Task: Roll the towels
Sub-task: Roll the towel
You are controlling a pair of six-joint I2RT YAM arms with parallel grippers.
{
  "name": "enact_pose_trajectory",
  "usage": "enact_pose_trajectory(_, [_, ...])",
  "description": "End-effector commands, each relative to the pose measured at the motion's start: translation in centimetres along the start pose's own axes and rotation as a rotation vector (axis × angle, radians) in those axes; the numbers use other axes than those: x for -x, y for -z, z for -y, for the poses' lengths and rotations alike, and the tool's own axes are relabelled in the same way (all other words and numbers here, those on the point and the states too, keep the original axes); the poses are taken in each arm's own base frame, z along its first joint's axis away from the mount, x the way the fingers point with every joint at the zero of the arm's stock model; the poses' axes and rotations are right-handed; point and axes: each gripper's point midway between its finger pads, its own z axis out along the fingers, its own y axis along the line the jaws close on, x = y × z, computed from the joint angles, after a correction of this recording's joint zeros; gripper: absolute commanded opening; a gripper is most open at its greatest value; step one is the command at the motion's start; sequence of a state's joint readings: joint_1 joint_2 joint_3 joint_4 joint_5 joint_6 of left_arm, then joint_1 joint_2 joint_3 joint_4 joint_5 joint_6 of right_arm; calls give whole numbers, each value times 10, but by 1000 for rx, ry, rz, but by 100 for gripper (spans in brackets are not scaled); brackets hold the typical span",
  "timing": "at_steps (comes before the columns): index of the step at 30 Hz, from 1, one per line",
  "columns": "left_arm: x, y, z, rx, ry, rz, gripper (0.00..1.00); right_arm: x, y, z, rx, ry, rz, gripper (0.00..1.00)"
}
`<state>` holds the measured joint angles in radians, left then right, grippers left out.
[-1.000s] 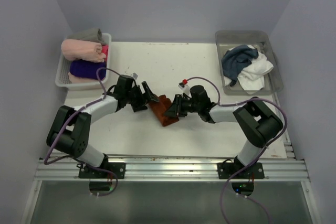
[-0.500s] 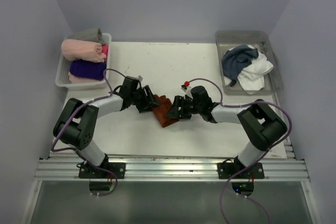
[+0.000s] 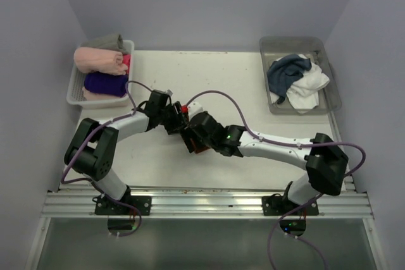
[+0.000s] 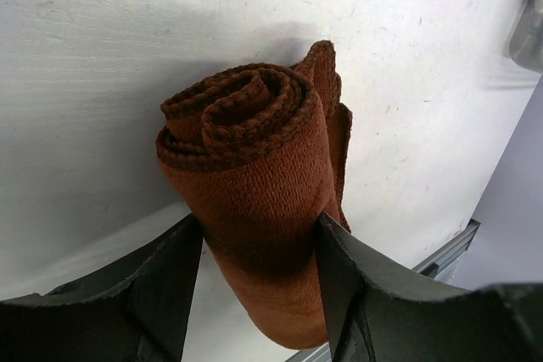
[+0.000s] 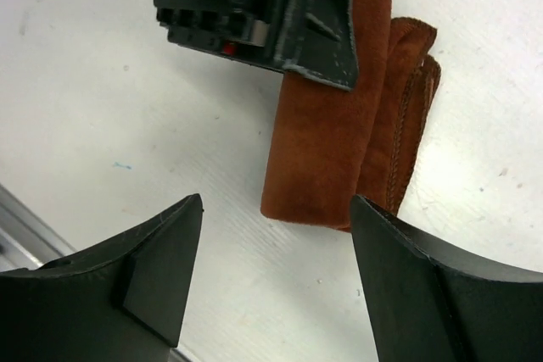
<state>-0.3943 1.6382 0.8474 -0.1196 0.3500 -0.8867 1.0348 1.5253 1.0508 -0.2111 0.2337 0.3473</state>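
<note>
A rust-brown towel (image 4: 254, 158), rolled into a tight cylinder with a loose tail beside it, lies on the white table. My left gripper (image 4: 259, 247) is shut on one end of the roll, both fingers pressing its sides. In the top view the left gripper (image 3: 176, 121) meets the rust-brown towel (image 3: 196, 148) from the left. My right gripper (image 5: 278, 209) hangs open above the roll's other end (image 5: 327, 150), touching nothing. From above, the right gripper (image 3: 197, 132) covers most of the roll. A slate-blue towel (image 3: 286, 71) and a white towel (image 3: 310, 86) lie crumpled in the right tray.
The grey tray (image 3: 294, 41) sits at the back right corner. A white basket (image 3: 74, 91) at the back left holds pink (image 3: 98, 60) and purple (image 3: 104, 83) cloth rolls. The right arm stretches across the table's middle. The metal rail runs along the near edge.
The right gripper let go of the roll, opened wide and swung over the towel from the right. The left gripper closed in on the roll's end.
</note>
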Motion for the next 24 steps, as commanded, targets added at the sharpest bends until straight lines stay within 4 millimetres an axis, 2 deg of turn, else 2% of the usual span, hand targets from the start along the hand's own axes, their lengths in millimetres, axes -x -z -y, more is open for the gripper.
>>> enact_pose_trajectory(1, [8,1,10,-10,-18,14,58,-6,-3,22,-236,254,-34,74])
enact_pose_trajectory(2, [8,1,10,-10,-16,14,58,-4,-4,24,-270,279,-26,74])
enact_pose_trajectory(3, [7,0,9,-8,-15,10,58,0,-4,14,-265,301,-14,74])
enact_pose_trajectory(9, [5,-2,7,-7,-7,0,58,-11,-22,-3,-279,403,-29,73])
enact_pose_trajectory(14, [4,-1,9,-11,-7,-1,58,-29,-43,-2,-350,481,-72,73])
enact_pose_trajectory(16, [5,-1,9,-12,-9,0,58,-29,-47,1,-387,484,-67,71])
enact_pose_trajectory(20, [5,0,10,-13,-6,2,58,-33,-55,4,-414,475,-68,60])
enact_pose_trajectory(24, [5,2,12,-19,-12,2,62,-36,-57,0,-361,429,-66,43])
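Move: The right hand hangs open above the near end of the rolled brown towel, which is about 1 cm ahead, 1 cm left and 9 cm below. The towel's middle is some 4 cm ahead, 4 cm left and 9 cm down, with its loose tail about 6 cm ahead, straight out, 10 cm down. The left fingers already straddle the roll, its middle about 2 cm back, 2 cm right and 2 cm below that hand. The right hand sinks about 8 cm almost straight down onto the near end of the rolled towel, its wrist turning some 35 degrees so that the fingers swing from forward-left to mostly forward while still slanting down. It stays wide open on the way down, then near the bottom closes by about a third and pinches the roll's near end between its pads, while the left hand stays in place and keeps its fingers around the roll farther out. ##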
